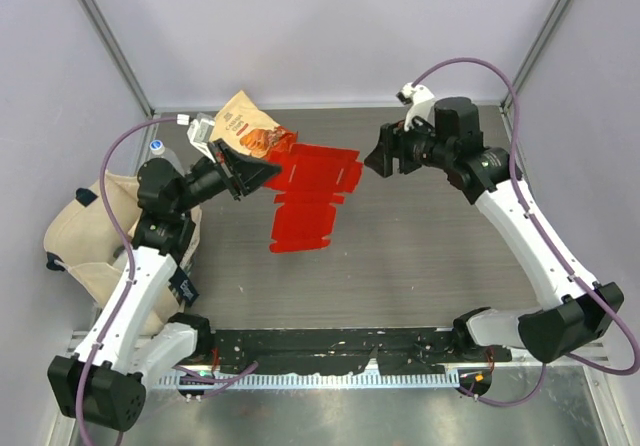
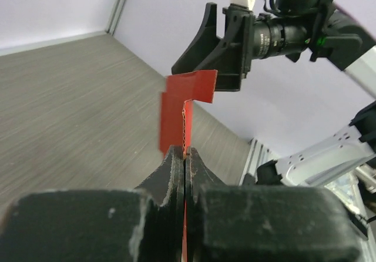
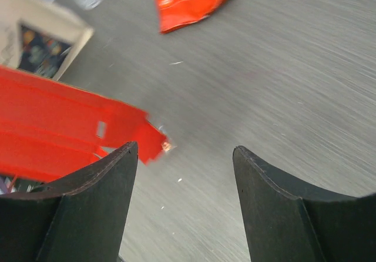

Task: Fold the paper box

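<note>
The paper box [image 1: 310, 196] is an unfolded bright red cardboard sheet with flaps, held up above the table. My left gripper [image 1: 272, 169] is shut on its left edge. In the left wrist view the paper box [image 2: 188, 91] stands edge-on, rising out of the closed left gripper [image 2: 185, 152]. My right gripper [image 1: 372, 161] hovers just beyond the sheet's right end, open with nothing between its fingers. In the right wrist view the paper box [image 3: 59, 127] reaches in from the left, its tip beside the left finger of the right gripper [image 3: 185, 150].
An orange-and-cream snack bag [image 1: 245, 124] lies at the back left behind the left gripper. A beige cloth bag [image 1: 85, 236] and a clear bottle [image 1: 165, 151] sit at the left edge. A black strip [image 1: 330, 351] runs along the near table edge.
</note>
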`<state>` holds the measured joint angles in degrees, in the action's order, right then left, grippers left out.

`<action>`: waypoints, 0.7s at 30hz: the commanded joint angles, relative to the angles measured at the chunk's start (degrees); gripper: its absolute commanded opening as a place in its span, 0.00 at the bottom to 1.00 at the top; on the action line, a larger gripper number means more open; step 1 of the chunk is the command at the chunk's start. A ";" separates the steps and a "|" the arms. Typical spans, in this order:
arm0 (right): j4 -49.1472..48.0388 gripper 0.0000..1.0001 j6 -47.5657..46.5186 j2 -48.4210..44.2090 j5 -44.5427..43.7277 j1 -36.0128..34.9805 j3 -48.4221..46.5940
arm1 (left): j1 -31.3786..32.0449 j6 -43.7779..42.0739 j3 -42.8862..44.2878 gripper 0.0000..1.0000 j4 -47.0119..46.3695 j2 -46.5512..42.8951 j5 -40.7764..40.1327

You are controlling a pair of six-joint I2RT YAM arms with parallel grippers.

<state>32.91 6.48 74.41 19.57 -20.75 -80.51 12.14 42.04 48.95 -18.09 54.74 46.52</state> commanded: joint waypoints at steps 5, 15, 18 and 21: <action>-6.35 0.72 -12.09 -3.39 25.76 -3.59 0.17 | 0.34 -11.02 4.93 0.00 14.40 3.26 10.68; -1.79 0.69 -18.34 -0.67 39.84 -7.63 -1.23 | 2.18 -8.74 5.37 0.00 11.25 4.67 16.14; -1.35 0.67 -20.36 -0.76 38.19 -7.81 0.35 | 3.32 -7.33 5.19 0.00 9.83 5.02 17.63; -2.06 0.67 -19.84 0.20 37.38 -7.81 0.53 | 4.20 -7.33 5.37 0.00 9.65 5.29 18.86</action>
<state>31.81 -11.40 73.65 55.35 -28.42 -80.23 15.27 33.65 51.75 -4.91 59.90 61.60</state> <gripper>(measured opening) 0.672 0.017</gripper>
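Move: My right hand, open and empty, has the middle of the red paper box about 15 cm to its left, 5 cm back and 3 cm lower. My left hand already pinches the box's far left corner, with the middle about 8 cm to its right, 2 cm ahead and 8 cm below. From my right hand, the chip bag lies some 33 cm left, 24 cm ahead and 30 cm down; the plastic scrap is 16 cm left, level with it and 30 cm down. I swing my open right hand back about 11 cm and left towards the hanging box, rising slightly and turning some 45 degrees counter-clockwise until its spread fingers come to the sheet's free right-hand side. Meanwhile my left hand keeps its pinch and lowers that corner about 5 cm, drawing it back and a little to the right while turning clockwise. ##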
